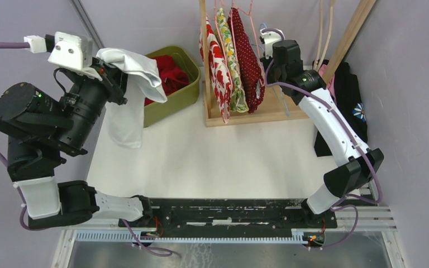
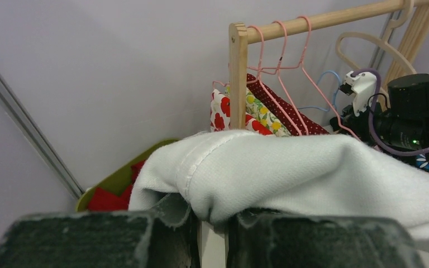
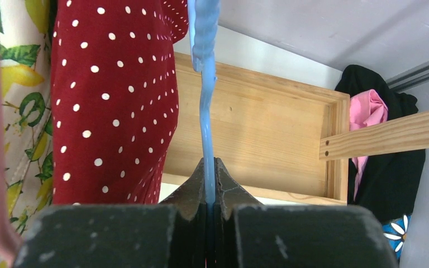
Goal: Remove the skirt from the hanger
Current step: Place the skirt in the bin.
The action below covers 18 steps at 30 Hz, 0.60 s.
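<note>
The white skirt [image 1: 136, 71] hangs free of any hanger, draped over my left gripper [image 1: 109, 73] at the far left beside the green bin. In the left wrist view the fabric [image 2: 313, 173] is bunched between the jaws of the left gripper [image 2: 218, 215], which are shut on it. The thin blue hanger [image 3: 206, 111] is bare and held off the rail by my right gripper. My right gripper [image 3: 211, 167] is shut on the hanger's lower wire. From above, the right gripper [image 1: 268, 43] sits just right of the red polka-dot garment.
A wooden clothes rack [image 1: 257, 114] stands at the back with a red floral garment [image 1: 218, 67], a lemon-print garment [image 1: 233, 61] and a red polka-dot garment [image 1: 249, 58] on pink hangers. A green bin [image 1: 180, 96] holds red cloth [image 1: 170, 72]. Black and pink clothes [image 1: 346, 95] lie at the right.
</note>
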{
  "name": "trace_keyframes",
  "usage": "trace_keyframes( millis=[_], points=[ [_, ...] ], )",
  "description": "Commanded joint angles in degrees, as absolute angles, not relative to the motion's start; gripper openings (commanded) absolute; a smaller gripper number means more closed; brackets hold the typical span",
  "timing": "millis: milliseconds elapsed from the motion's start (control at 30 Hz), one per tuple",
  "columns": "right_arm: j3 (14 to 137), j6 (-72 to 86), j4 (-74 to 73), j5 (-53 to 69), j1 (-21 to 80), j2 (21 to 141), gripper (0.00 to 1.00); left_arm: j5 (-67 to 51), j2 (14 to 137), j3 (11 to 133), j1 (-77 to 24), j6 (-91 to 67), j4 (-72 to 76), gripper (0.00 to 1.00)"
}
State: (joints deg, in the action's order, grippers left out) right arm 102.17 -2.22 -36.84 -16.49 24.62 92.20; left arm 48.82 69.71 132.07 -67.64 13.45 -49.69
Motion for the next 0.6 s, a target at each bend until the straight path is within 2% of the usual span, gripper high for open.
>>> trace_keyframes(
  millis=[0,200,400,567],
  points=[
    [103.4,-1.2,-33.7,-15.9,24.4,88.8,0.01,44.9,74.8,136.6,-67.9,9.8,-51.1,0.03],
    [101.4,-1.4,-33.6,-16.2,24.4,86.9,0.01,33.7,85.4,145.7,-67.9,9.9,-49.8,0.03],
    [99.6,-1.5,-33.5,-16.2,24.4,84.6,0.01,20.4,90.6,146.4,-66.5,10.6,-45.9,0.03],
    [98.4,-1.5,-33.5,-16.0,24.4,82.9,0.01,-4.4,90.6,142.6,-49.1,1.8,-42.1,0.03]
  ],
)
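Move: Far below the left hand, which still pinches the white skirt high up, the green bin stands about 23 cm ahead, 4 cm to its left and some 52 cm down. The flowered skirts hang about 21 cm ahead, 20 cm right and 30 cm below, and the blue hanger some 24 cm ahead, 32 cm right and 27 cm below. From the right hand, pinching that hanger, the bin lies level ahead, about 37 cm left and 26 cm below. Swinging right by about 21 cm, the left arm carries the pinched white skirt sideways off the bin's line, towards the flowered skirts and the blue hanger, sinking in the later part as the wrist turns some 25–30 degrees clockwise. Its fingers keep their hold. The right hand keeps pinching the blue hanger and eases about 2 cm up and 2 cm back. ##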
